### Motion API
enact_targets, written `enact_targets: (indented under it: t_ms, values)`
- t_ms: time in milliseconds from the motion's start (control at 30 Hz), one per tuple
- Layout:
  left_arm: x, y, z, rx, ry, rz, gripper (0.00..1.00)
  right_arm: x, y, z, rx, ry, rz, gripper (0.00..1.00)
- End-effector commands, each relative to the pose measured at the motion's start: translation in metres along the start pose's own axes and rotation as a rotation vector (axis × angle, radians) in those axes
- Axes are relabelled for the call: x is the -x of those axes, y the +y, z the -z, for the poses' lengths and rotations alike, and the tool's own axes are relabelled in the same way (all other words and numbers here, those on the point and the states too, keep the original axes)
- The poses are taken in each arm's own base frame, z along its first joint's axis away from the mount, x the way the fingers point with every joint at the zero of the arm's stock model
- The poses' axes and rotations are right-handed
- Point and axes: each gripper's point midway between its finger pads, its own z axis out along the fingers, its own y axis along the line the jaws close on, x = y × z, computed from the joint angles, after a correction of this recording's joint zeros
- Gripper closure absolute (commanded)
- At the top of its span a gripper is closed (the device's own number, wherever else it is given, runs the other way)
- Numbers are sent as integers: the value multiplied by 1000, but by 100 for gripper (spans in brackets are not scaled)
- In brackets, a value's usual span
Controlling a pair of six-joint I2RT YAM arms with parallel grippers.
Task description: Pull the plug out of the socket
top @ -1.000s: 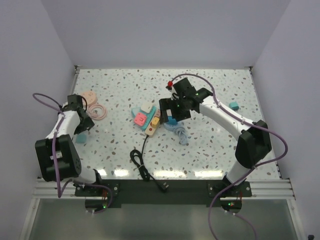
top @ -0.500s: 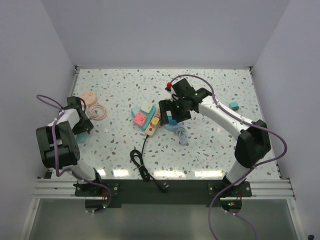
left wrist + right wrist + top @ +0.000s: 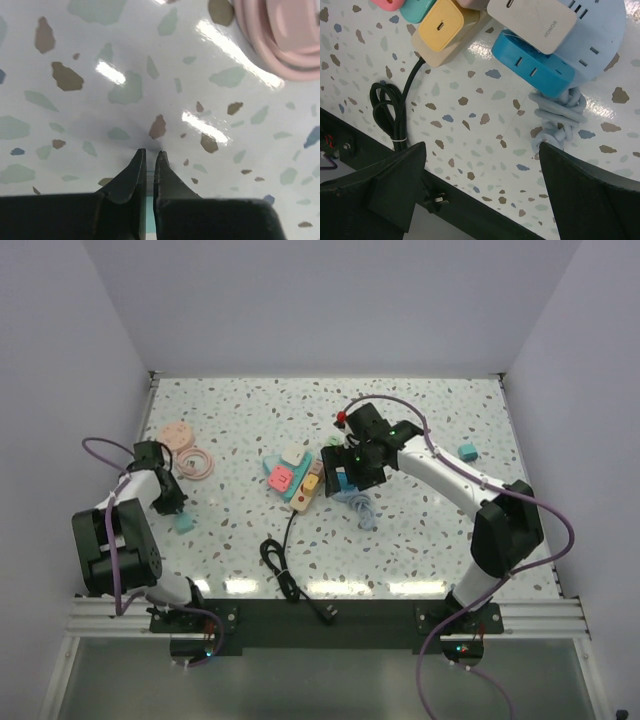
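Note:
The socket [image 3: 306, 486] is a pale oblong power strip near mid-table, its thin black cable [image 3: 283, 558] trailing toward me. In the right wrist view the socket [image 3: 451, 47] carries a yellow plug [image 3: 441, 24], with a white plug [image 3: 534, 19] and a blue adapter [image 3: 532, 64] beside it. My right gripper [image 3: 343, 472] hovers over that end, open [image 3: 482, 150], with only bare table between its fingers. My left gripper [image 3: 172, 502] sits far left, away from the socket. Its fingers [image 3: 149, 156] are shut, with nothing held.
A teal block [image 3: 184, 523] lies just right of the left gripper. A pink ring [image 3: 196, 462] and a pink disc [image 3: 177, 433] sit behind it. A pale blue cable bundle [image 3: 559, 116] lies by the blue adapter. Another teal block [image 3: 466, 451] sits far right. The black cable's plug [image 3: 435, 200] rests at the table's near edge.
The left gripper has gone from open to shut and its arm has come down beside the teal block on the table. The right gripper has shifted slightly and stays open.

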Motion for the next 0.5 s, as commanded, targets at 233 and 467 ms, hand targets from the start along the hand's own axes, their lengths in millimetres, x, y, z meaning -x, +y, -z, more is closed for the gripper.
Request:
enact_targets:
  t_ms: [233, 467]
  values:
    - [13, -48, 48, -207, -79, -73, 100, 4, -2, 22, -22, -102, -34, 2]
    - [24, -80, 71, -366, -100, -93, 100, 3, -4, 22, -25, -122, -25, 2]
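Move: The pink plug on the teal socket stands roughly 24 cm to the left hand's right, 9 cm ahead and a little higher. The teal cube plug lies right by the nearly shut fingertips, about 3 cm back; the pink coiled cord is some 13 cm ahead and 3 cm right. From the right hand, the pink plug is about 14 cm left, 8 cm ahead and 8 cm below. The left hand swings about 5 cm right and rises 5 cm, towards the pink plug, fingers staying nearly shut. ##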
